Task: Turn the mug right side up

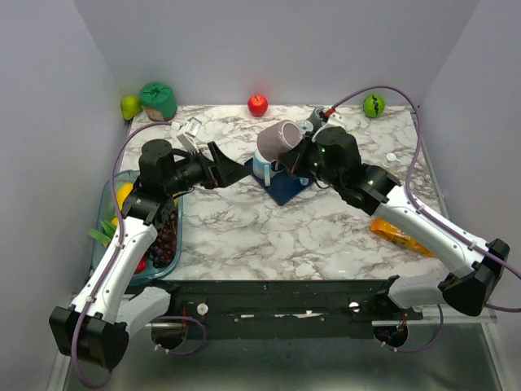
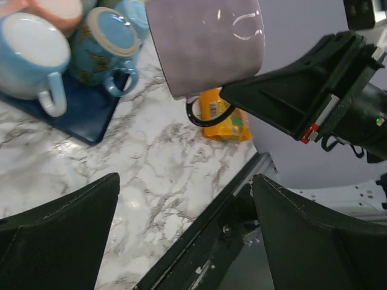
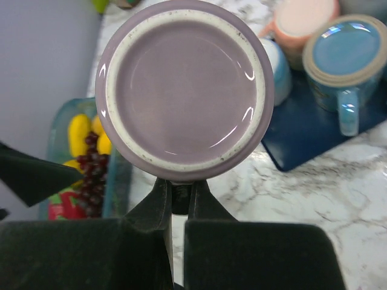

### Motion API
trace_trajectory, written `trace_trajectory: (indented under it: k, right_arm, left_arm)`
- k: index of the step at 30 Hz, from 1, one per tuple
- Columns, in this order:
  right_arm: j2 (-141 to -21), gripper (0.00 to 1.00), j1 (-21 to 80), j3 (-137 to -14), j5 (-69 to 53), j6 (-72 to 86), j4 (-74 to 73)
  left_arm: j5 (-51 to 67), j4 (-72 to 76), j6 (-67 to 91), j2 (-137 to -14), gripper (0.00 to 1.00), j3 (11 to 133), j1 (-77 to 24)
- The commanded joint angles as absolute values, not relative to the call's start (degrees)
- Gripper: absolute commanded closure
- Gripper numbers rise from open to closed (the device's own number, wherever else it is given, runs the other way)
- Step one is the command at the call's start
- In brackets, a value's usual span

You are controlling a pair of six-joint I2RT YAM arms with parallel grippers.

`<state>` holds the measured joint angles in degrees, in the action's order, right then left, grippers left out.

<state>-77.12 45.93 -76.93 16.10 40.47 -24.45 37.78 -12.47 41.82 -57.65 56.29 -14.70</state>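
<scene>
A purple mug (image 1: 277, 138) hangs in the air over the blue mat (image 1: 285, 191), tilted on its side. My right gripper (image 3: 179, 196) is shut on its black handle (image 2: 204, 116). In the right wrist view the mug's (image 3: 184, 90) glazed base faces the camera and its opening is hidden. In the left wrist view the purple mug (image 2: 205, 45) shows its side wall, with the right gripper's fingers (image 2: 284, 99) beside it. My left gripper (image 1: 232, 171) stands open just left of the mug, apart from it. Nothing is between the left gripper's (image 2: 186, 235) fingers.
On the blue mat stand three blue mugs (image 2: 36, 54) (image 2: 106, 45), a pink one (image 3: 302, 15) and a grey one. A glass dish of fruit (image 1: 110, 204) sits at the left edge. A red apple (image 1: 257, 104), green fruit (image 1: 374, 105) and a green bag (image 1: 158, 99) line the back. An orange packet (image 1: 399, 235) lies right.
</scene>
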Motion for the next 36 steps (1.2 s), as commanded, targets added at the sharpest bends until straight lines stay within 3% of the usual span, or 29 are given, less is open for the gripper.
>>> trace_trajectory:
  k: [1,14,36]
  right_arm:
    - [-72.52,0.99,45.79,-78.31,8.27,39.55,-10.04]
    - [-68.03,0.99,45.79,-79.28,-2.1,44.91,1.58]
    - [-64.51,0.99,45.7,-72.07,-12.48,49.57,14.85]
  left_arm:
    - [42.89,1.74,51.13,-55.64,0.01,54.23,-17.48]
    - [40.08,24.52,67.06,-58.09,0.02,55.28,-23.9]
    - [32.34,37.44,76.73,-60.29,0.44,54.84,-27.85]
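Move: The mauve mug, pinched by its handle in the right fingers, has its middle about 2 cm ahead of, 3 cm left of and 4 cm above the right hand; the open left gripper waits some 12 cm left, 4 back. The light blue mug on the tray stands roughly 14 cm ahead, 4 left and 23 below, the blue mug about 17 ahead, 5 right and equally low. From the left hand, the mauve mug is about 6 cm ahead, 10 right and 3 up. Upwards and somewhat back, about 17 cm up, the right hand carries the mauve mug by its handle, edging left and turning some 45 degrees until its fingers point left and slightly up. The left hand rises about 15 cm alongside and works to the right and slightly back, tilting its fingertips up and partly closing them as they come up close to the handle. ##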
